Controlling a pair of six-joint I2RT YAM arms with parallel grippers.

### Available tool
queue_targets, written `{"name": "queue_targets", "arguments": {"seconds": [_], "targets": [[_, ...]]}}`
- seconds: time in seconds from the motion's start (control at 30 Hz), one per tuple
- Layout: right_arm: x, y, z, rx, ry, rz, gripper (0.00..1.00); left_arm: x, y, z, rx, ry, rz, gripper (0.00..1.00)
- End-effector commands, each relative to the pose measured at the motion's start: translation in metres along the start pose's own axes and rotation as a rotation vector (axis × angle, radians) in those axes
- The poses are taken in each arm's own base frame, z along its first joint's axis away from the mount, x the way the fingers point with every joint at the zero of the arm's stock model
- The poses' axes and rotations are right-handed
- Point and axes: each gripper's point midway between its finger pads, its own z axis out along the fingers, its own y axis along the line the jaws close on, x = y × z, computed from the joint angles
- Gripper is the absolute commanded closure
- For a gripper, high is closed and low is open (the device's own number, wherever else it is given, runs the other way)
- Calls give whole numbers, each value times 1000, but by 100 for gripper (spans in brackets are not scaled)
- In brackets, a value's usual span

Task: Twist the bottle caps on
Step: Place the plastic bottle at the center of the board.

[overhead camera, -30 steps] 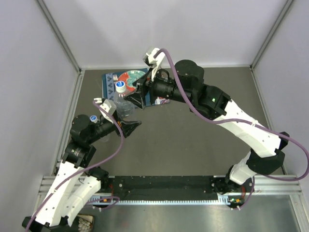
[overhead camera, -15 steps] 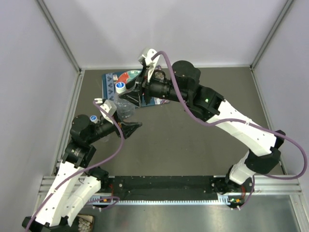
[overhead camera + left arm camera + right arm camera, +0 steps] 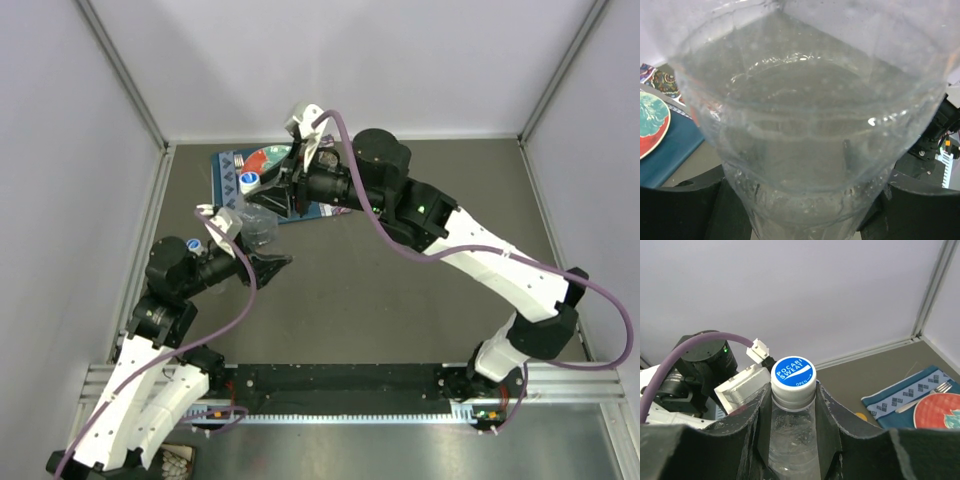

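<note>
A clear bottle [image 3: 254,226] is held up in the air left of centre, and its wet wall [image 3: 805,125] fills the left wrist view. My left gripper [image 3: 268,258] [image 3: 805,210] is shut on its lower body, a black finger on each side. On its neck sits a white bottle cap [image 3: 793,377] with a blue printed top [image 3: 250,180]. My right gripper [image 3: 268,190] [image 3: 793,390] is shut on that cap, one finger pressed against each side. A second capped bottle [image 3: 193,243] stands behind my left arm. A small round orange thing [image 3: 860,416] lies on the table; I cannot tell whether it is a cap.
A red-and-teal plate [image 3: 268,160] [image 3: 937,412] [image 3: 650,120] and a fork [image 3: 922,396] rest on a blue patterned mat [image 3: 228,170] [image 3: 900,402] at the back left. Grey walls with metal rails close the table on three sides. My right arm arches over the centre.
My right gripper has shifted left over the bottle top and its jaws have come together on the cap. The left arm and its bottle have stayed put.
</note>
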Motion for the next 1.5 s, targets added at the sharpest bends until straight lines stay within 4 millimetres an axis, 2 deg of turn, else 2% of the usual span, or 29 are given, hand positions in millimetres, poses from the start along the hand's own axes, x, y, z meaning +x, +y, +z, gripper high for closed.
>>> {"name": "queue_targets", "arguments": {"seconds": [0.0,0.07,0.1,0.17,0.2,0.37,0.47,0.5,0.53,0.6,0.63,0.7,0.73,0.87,0.9,0.97,1.0,1.23,1.47], "targets": [[28,-11,-11,59,52,-59,100,-20,2,-3,-21,-3,86,33],[35,-20,-20,101,57,-75,100,-30,5,-6,-52,-13,116,18],[48,-25,-29,129,75,-82,100,-33,5,-8,-58,-16,129,7],[56,-35,-35,164,71,-81,100,-36,6,-11,-78,-21,136,4],[67,-40,-41,187,88,-76,100,-36,5,-13,-83,-23,134,2],[86,-59,-52,263,91,-81,100,-27,5,-16,-93,-10,111,2],[105,-75,-52,320,90,-100,100,-29,17,-19,-174,0,74,2],[110,-82,-49,345,48,-107,100,-31,21,-20,-205,2,60,2],[116,-84,-47,348,37,-111,98,-42,29,-25,-268,-12,55,2],[138,-89,-40,348,37,-111,97,-39,38,-27,-321,28,27,1],[132,-90,-35,343,-10,-119,97,-45,40,-29,-346,24,32,2],[147,-103,-32,396,-6,-118,98,-44,41,-31,-355,40,32,2],[143,-105,-28,399,-41,-122,98,-43,41,-31,-353,40,33,2],[151,-108,-19,403,-58,-125,98,-43,41,-32,-358,21,30,2],[162,-110,-16,410,-45,-123,98,-42,42,-33,-364,22,28,2],[166,-113,-13,427,-61,-125,98,-40,43,-33,-372,21,18,2],[179,-114,-10,424,-44,-111,96,-40,43,-33,-374,20,15,2],[228,-121,-4,469,21,-90,97,-41,43,-35,-384,15,16,2],[255,-126,-8,519,17,-53,96,-38,42,-37,-382,13,12,2]]}}
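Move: The right hand pinches the plastic bottle at its capped neck; the open board spot it is bound for lies about 9 cm farther forward, 2 cm to its right and some 47 cm below. Around that spot, the orange bottle stands roughly 7 cm farther out and 13 cm to the left, the other capped bottle about 3 cm farther out and 21 cm left. From the left hand, gripping the held bottle's body, the spot lies 9 cm ahead, 2 cm right and 30 cm down. The left fingers open wide and let go of the bottle's body, and that hand eases about 5 cm left and a little up while turning counter-clockwise some 20 degrees to leave the bottle clear. Keeping its pinch on the capped neck, the right hand lowers the bottle some 27 cm towards the board, swinging first a few centimetres right and then back left as it reaches about 10 cm forward and turns clockwise nearly 30 degrees. ##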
